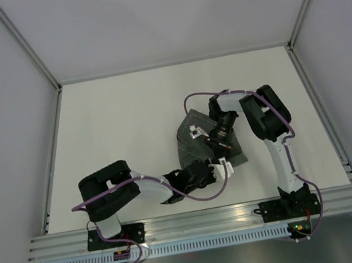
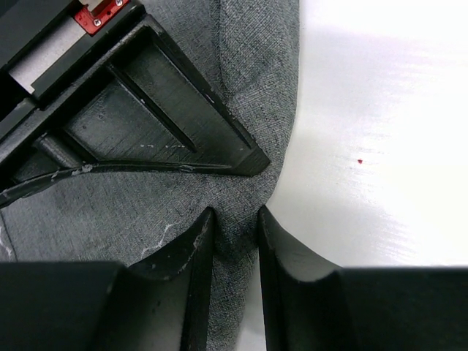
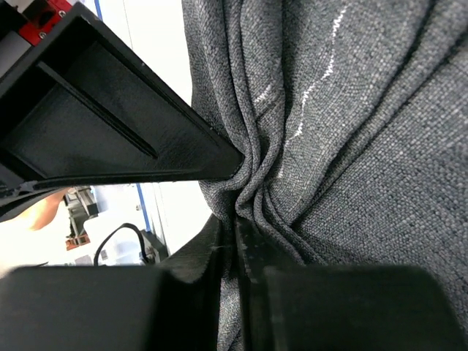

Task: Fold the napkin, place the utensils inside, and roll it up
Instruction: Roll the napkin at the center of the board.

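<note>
The dark grey napkin lies crumpled on the white table, right of centre. My left gripper reaches its near right edge. In the left wrist view that gripper is open about a finger's width, with a ridge of napkin between its fingers. My right gripper comes down on the napkin's near edge. In the right wrist view it is shut on several bunched folds of napkin. In each wrist view the other gripper's black ribbed finger crosses close above the jaws. The utensils are out of view.
An aluminium rail runs along the near edge, with both arm bases bolted to it. Metal frame posts border the white table on the left and right. White walls enclose the space.
</note>
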Controlling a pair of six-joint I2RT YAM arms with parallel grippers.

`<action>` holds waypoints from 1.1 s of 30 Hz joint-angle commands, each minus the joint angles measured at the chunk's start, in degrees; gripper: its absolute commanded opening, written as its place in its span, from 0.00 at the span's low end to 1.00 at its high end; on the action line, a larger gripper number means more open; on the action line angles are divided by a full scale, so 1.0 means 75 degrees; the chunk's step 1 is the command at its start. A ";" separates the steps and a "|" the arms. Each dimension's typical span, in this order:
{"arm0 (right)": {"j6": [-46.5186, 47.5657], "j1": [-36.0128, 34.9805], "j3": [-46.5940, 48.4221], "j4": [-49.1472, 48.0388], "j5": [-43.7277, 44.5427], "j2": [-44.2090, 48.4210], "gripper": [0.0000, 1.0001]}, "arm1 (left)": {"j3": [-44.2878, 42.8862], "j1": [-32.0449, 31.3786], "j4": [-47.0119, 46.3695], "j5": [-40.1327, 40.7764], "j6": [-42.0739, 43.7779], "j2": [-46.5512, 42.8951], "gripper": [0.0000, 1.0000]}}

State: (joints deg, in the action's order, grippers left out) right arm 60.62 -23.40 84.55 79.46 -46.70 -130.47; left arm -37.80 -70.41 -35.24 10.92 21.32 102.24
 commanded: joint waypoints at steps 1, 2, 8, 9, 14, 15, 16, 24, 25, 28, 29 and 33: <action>0.0414 0.0049 -0.0083 -0.1454 0.1117 -0.0265 0.19 | -0.0268 0.0013 0.0514 -0.1009 -0.0569 0.0174 0.02; 0.0379 0.0049 -0.0071 -0.1466 0.1094 -0.0217 0.22 | -0.0292 0.0036 0.0666 -0.1161 -0.0604 0.0162 0.02; 0.0261 0.0248 0.0292 -0.1232 0.0626 0.0333 0.45 | -0.0432 0.0259 0.1300 -0.2099 -0.0932 0.0079 0.02; 0.0226 0.0283 0.0409 -0.1162 0.0486 0.0462 0.50 | -0.0432 0.0341 0.1324 -0.2344 -0.1072 0.0079 0.02; -0.0113 0.0670 0.0878 -0.0974 -0.0078 0.0873 0.56 | -0.0304 0.0704 0.1278 -0.3036 -0.1541 0.0045 0.02; -0.0195 0.0740 0.0948 -0.0985 -0.0194 0.1047 0.57 | -0.0292 0.0751 0.1277 -0.3119 -0.1670 0.0044 0.02; -0.0266 0.0915 0.1065 -0.1009 -0.0370 0.1142 0.58 | -0.0280 0.0798 0.1277 -0.3236 -0.1729 0.0044 0.02; -0.0770 0.1959 0.0425 -0.2037 -0.1109 0.2767 0.60 | -0.0292 0.1664 0.1383 -0.4604 -0.2840 0.0278 0.02; -0.0747 0.2122 0.0190 -0.2249 -0.1121 0.3015 0.60 | -0.0269 0.1793 0.1348 -0.4805 -0.3086 0.0372 0.02; -0.0781 0.2217 -0.1051 -0.3314 -0.0794 0.4151 0.62 | -0.0268 0.2227 0.1278 -0.5649 -0.3627 0.0617 0.02; -0.0817 0.2229 -0.1415 -0.3979 -0.0677 0.4479 0.63 | -0.0326 0.2391 0.1301 -0.5860 -0.3756 0.0700 0.02; -0.0887 0.2007 -0.3416 -0.5448 0.0025 0.6223 0.68 | -0.0537 0.2743 0.1394 -0.6927 -0.4364 0.1168 0.02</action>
State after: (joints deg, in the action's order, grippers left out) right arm 53.41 -6.76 66.35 51.13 -48.21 -90.70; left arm -42.52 -51.31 -32.56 -32.38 -4.49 106.26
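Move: Both hands already pinch the near, rolled edge of the napkin at board height. The middle of this napkin roll lies about 3 cm right of the left hand, level fore and aft; from the right hand it is some 3 cm left and 2 cm back. The napkin's right corner is about 8 cm right of the right hand and 2 cm back, its far corner some 18 cm ahead and 10 cm left. Right hand releases the roll, rising about 10 cm and forward; left keeps its pinch, twisting 40 degrees top-forward. ##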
